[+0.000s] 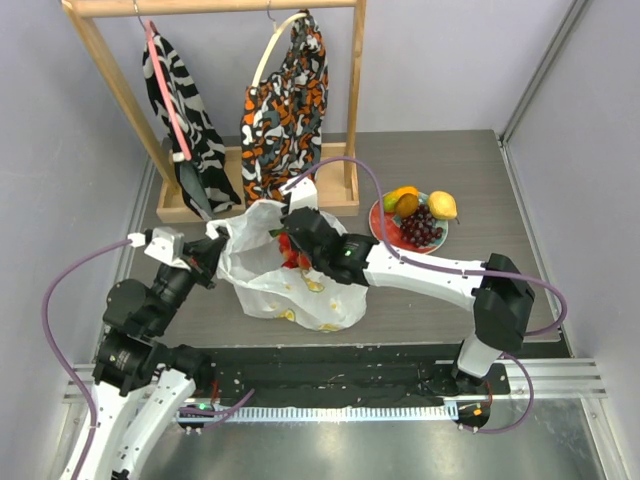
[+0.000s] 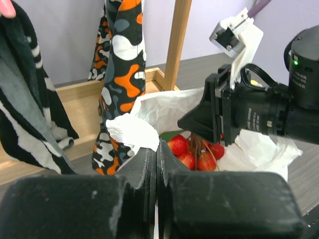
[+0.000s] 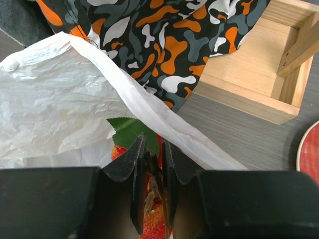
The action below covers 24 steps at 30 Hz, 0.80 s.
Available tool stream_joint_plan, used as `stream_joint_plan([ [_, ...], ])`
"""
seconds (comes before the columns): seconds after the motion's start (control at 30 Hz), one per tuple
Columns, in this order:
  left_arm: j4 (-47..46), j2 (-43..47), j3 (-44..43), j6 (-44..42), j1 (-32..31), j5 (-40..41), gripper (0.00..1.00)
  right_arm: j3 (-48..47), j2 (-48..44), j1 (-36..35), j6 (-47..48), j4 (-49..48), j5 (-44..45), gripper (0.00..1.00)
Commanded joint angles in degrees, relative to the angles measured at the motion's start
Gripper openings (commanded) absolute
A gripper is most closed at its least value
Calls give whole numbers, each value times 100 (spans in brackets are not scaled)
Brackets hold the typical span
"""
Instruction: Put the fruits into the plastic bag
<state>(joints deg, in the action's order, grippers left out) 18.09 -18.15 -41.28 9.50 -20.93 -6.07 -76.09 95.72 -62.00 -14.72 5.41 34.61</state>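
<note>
The white plastic bag (image 1: 270,285) lies crumpled mid-table with its mouth held up. My left gripper (image 1: 215,240) is shut on the bag's left edge, and a thin white strip of bag shows between its jaws (image 2: 157,154). My right gripper (image 1: 297,237) is shut on the stem of the red berry cluster (image 1: 293,255), which hangs in the bag's open mouth. The berries (image 2: 187,152) hang over white plastic (image 2: 132,132). In the right wrist view the stem runs between the jaws (image 3: 153,154), above the berries (image 3: 157,226). Grapes (image 1: 420,230), lemon (image 1: 442,205) and mango (image 1: 404,201) sit on a plate.
The red-rimmed plate (image 1: 378,228) stands to the right of the bag. Behind the bag a wooden rack (image 1: 100,60) carries a zebra-striped cloth (image 1: 185,110) and an orange-black cloth (image 1: 285,110). The rack's base tray (image 3: 249,74) lies close behind the bag.
</note>
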Motion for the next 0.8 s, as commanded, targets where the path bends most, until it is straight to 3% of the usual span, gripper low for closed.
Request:
stream_joint_plan([
  [0.0, -578, -224, -284, -343, 10, 87, 0, 94, -273, -128, -417, -137, 98, 1],
  [0.17, -464, -22, -83, -414, 1, 325, 0, 551, -230, -269, -611, -155, 169, 1],
  [0.57, -420, 541, 120, -431, 1, 808, 0, 587, 508, -304, -936, 319, 1451, 1],
  [0.77, -402, 532, 164, -378, 1, 721, 0, 570, 500, -287, -1024, 408, 1461, 2],
])
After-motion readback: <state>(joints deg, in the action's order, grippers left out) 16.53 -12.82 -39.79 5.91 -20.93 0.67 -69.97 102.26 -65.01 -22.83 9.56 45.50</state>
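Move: The right hand holds the bunch of red fruit by its stems over the plastic bag, whose middle lies about 5 cm back, 1 cm right and 13 cm below. Beyond the bag, the rack's wooden tray is some 17 cm ahead, 10 cm left and 17 below; the fruit plate is roughly 9 cm ahead and 24 cm right, 17 below. The left hand grips the bag's rim, the bag's middle 5 cm ahead, 16 cm right and about 23 below. Downward into the bag's mouth goes the right hand, some 9 cm, backing a little early on and then drifting right, while turning slightly clockwise and keeping the stems pinched. Meanwhile the left hand keeps the rim shut in its fingers and, after a small nudge forward, draws it about 3 cm left and slightly up, its tips swinging a little left and upward. ##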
